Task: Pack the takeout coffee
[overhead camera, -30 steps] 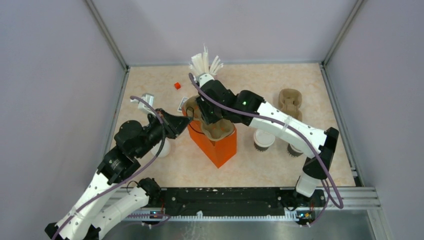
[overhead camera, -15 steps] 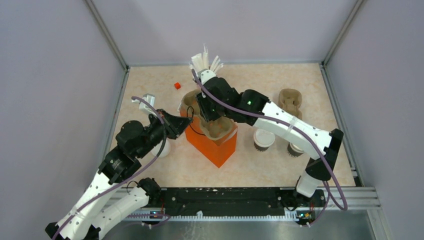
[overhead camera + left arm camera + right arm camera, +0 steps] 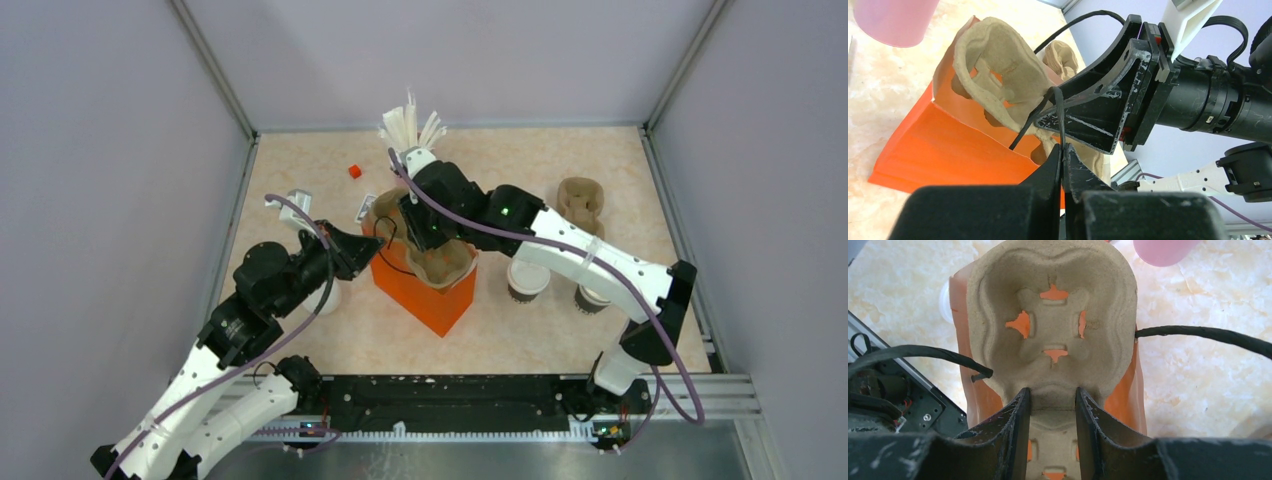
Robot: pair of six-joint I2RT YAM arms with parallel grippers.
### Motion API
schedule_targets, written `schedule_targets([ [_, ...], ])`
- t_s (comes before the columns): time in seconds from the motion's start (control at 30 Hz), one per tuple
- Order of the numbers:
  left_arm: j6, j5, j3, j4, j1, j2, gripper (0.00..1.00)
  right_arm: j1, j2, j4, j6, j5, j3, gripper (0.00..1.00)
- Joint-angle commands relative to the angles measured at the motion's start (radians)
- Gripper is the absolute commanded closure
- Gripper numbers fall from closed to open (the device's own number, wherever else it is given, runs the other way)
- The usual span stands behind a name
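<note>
The takeout coffee (image 3: pixel 527 279), a dark cup with a white lid, stands on the table right of the orange bag (image 3: pixel 428 293). My right gripper (image 3: pixel 426 232) is over the bag's mouth. In the right wrist view it (image 3: pixel 1053 392) is shut on the middle ridge of a tan pulp cup carrier (image 3: pixel 1053 315), which sits tilted in the bag (image 3: pixel 1133 395). My left gripper (image 3: pixel 1064 148) is shut on the bag's thin black handle (image 3: pixel 1058 112) and holds the bag's left side (image 3: pixel 938 140) open. In the top view it (image 3: pixel 374 241) is at the bag's left edge.
A second dark cup (image 3: pixel 590 298) stands further right, partly hidden by my right arm. A spare pulp carrier (image 3: pixel 580 203) lies at the back right. A pink cup (image 3: pixel 895 20) of white straws (image 3: pixel 410 125) stands behind the bag. A small red block (image 3: pixel 354 171) lies back left.
My right gripper has shifted slightly right and nearer with the carrier, which still sits in the bag. My left gripper has kept its hold on the handle.
</note>
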Motion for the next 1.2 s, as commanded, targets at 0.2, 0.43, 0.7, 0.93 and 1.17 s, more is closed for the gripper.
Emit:
schedule_targets([
  [0.2,0.019,-0.002,-0.004,0.018,-0.001,0.001,1.0,0.001,0.0,0.0,-0.085,0.004,-0.035,0.76],
  [0.43,-0.018,-0.002,-0.048,0.004,0.0,-0.066,1.0,0.001,0.024,0.046,-0.094,-0.013,-0.073,0.75],
  [0.7,-0.023,0.015,-0.071,0.0,-0.001,-0.081,1.0,0.0,0.072,0.031,-0.092,-0.005,-0.096,0.68],
  [0.93,-0.005,-0.003,-0.076,-0.01,0.0,-0.094,0.76,0.001,0.057,0.033,-0.093,-0.002,-0.082,0.5],
  [1.17,0.005,-0.015,-0.069,-0.069,0.0,-0.112,0.43,0.001,-0.002,0.033,-0.087,-0.032,-0.065,0.44],
])
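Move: Straight below the right hand, which still holds the cup carrier across its narrow middle, stands the open orange bag, its middle some 15 cm down. Around that hand, the nearer lidded cup sits about 23 cm right and 2 cm back, the straw holder 24 cm ahead and 3 cm left, the card pack 19 cm ahead and 14 cm left. From the left hand, the bag's middle lies roughly 7 cm right, 4 cm ahead and 20 cm down. Sinking about 7 cm almost straight down into the bag's mouth, the right hand takes the carrier with it, its fingers tipping some 10 degrees steeper, then opens them farther and lets go. The left hand keeps its pinch on the near handle strap, eases about 2 cm down and slightly back and left, and late on opens halfway, freeing the strap from the pinch. ##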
